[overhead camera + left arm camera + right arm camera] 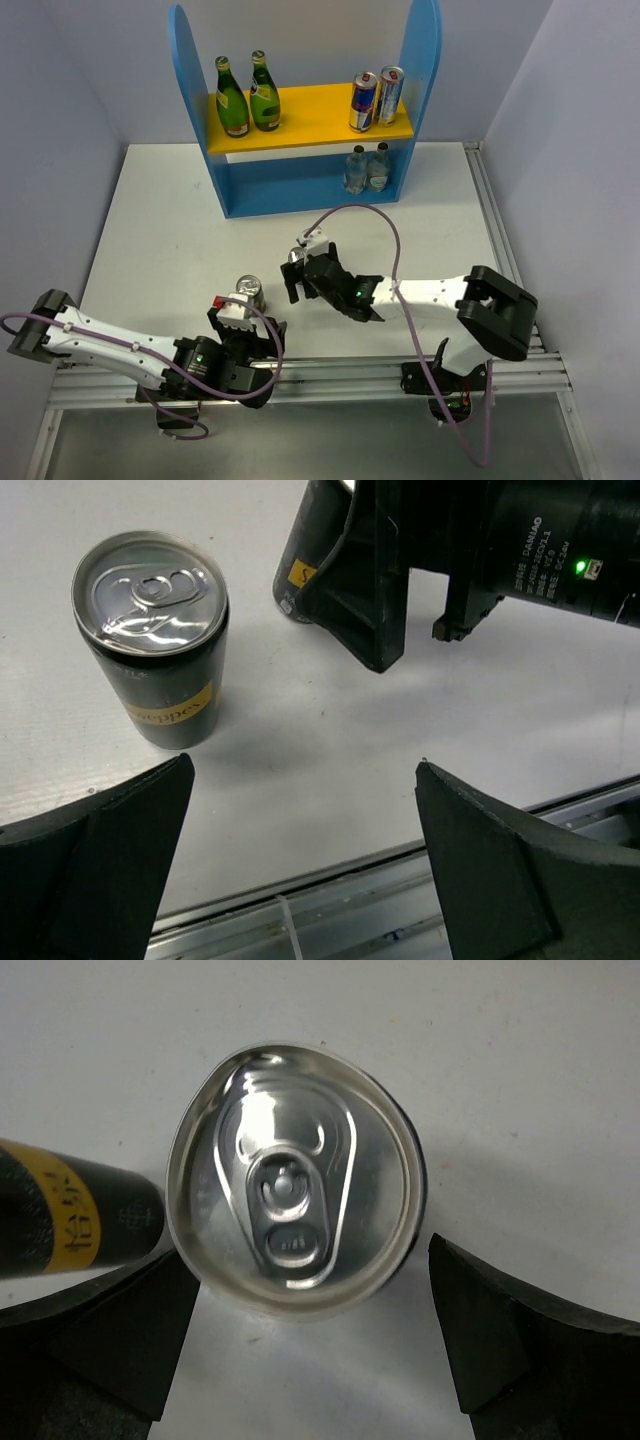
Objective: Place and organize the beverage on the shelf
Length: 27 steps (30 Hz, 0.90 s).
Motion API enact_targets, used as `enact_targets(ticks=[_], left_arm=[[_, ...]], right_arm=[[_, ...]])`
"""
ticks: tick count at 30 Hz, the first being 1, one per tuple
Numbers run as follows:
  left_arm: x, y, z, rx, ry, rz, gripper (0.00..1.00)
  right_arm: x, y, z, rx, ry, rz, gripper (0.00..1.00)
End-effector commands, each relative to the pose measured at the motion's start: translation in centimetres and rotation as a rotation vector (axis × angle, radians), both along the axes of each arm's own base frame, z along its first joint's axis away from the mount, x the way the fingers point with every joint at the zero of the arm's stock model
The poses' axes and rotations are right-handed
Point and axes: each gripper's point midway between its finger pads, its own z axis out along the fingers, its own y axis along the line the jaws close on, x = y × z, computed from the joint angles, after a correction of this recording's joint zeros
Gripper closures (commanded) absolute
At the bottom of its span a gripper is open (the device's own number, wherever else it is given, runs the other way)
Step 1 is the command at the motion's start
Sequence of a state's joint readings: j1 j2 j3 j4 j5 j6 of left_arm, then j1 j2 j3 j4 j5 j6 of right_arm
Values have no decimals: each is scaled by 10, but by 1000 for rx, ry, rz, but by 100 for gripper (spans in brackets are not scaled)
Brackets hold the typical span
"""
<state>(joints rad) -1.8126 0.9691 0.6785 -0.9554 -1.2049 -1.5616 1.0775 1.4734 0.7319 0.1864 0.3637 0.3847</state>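
The shelf (195, 90) stands at the back of the table. Its yellow board holds two green bottles (248, 95) on the left and two slim cans (375, 98) on the right; two clear bottles (366, 168) stand below. Two black cans stand on the table. My right gripper (312, 1250) is open just short of one can (295, 1175), which is slightly outward of its fingers, with neither touching it; the same can (295, 258) shows from above. My left gripper (305, 763) is open, with nothing between its fingers. The other can (150, 645), yellow-labelled, stands just beyond its left finger.
Metal rails (330, 375) run along the near table edge under the arm bases. A purple cable (385, 225) loops above the right arm. White walls close in the table on the left, right and back.
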Motion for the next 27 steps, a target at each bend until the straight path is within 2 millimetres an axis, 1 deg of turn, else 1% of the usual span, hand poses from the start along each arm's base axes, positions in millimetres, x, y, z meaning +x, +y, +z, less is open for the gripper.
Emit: enact_targets(ticks=[1, 2, 3, 4, 5, 6, 7, 8, 9, 10, 11, 12, 13, 15, 16, 17, 18, 19, 20, 21, 22, 24, 27], left_arm=[[4, -11, 0, -66, -21, -17, 1], [6, -9, -7, -67, -22, -21, 1], [10, -7, -10, -35, -37, -26, 1], [11, -13, -9, -70, -25, -27, 1], [15, -10, -15, -66, -27, -23, 1], [21, -7, -16, -33, -44, -21, 1], [20, -17, -11, -86, -29, -38, 1], [28, -13, -13, -54, -45, -30, 1], [30, -16, -10, -66, -41, -33, 1], [31, -25, -3, -110, -24, -56, 1], [42, -22, 1, -87, -43, -39, 1], [46, -22, 4, -92, -49, -30, 1], [50, -22, 5, -90, -56, -20, 1], [59, -21, 7, -78, -67, 12, 1], [62, -20, 6, -71, -71, 29, 1], [66, -20, 2, -55, -72, 48, 1], [69, -21, 2, -56, -78, 64, 1], [71, -21, -1, -51, -78, 78, 1], [73, -22, -7, -38, -72, 93, 1], [75, -22, -10, -34, -73, 110, 1], [76, -22, -13, -24, -70, 120, 1], [78, -23, -21, -7, -58, 152, 2], [78, -25, -29, 22, -52, 154, 2]], right_arm=[[23, 17, 18, 45, -71, -71, 0], [25, 18, 15, 40, -72, -82, 0], [29, 20, 16, 42, -79, -100, 0], [33, 19, 12, 30, -89, -120, 0], [36, 19, 11, 30, -96, -133, 0], [38, 21, 9, 35, -101, -140, 0], [41, 20, 7, 32, -110, -156, 0], [43, 20, 8, 32, -118, -165, 1], [45, 20, 5, 32, -123, -176, 2], [47, 19, 5, 29, -135, -189, 6], [48, 18, 4, 28, -141, -196, 8], [51, 17, 4, 34, -151, -207, 12], [51, 17, 3, 36, -153, -209, 22], [54, 18, 3, 37, -163, -221, 33], [54, 18, 1, 31, -166, -221, 44], [56, 19, 3, 33, -170, -227, 49], [56, 20, -1, 20, -165, -224, 60], [57, 20, -2, 13, -167, -225, 67], [58, 22, -2, 13, -167, -225, 77], [58, 22, -5, 6, -163, -225, 86], [59, 23, -5, 5, -162, -227, 99], [59, 23, -4, 3, -161, -230, 100], [60, 21, -3, -1, -166, -234, 100]])
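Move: The far can stands about 6 cm ahead of the right hand and 1 cm left, its middle some 3 cm lower; the near can is roughly 12 cm left and 2 cm back of that hand, also 3 cm lower. From the left hand, the near can lies about 9 cm ahead, 5 cm left and 9 cm down; the far can lies some 17 cm ahead, 6 cm right and 9 cm down. Right hand reaches 5 cm forward-down, pinching far can; open left goes 7 cm forward, sinking, towards near can. ##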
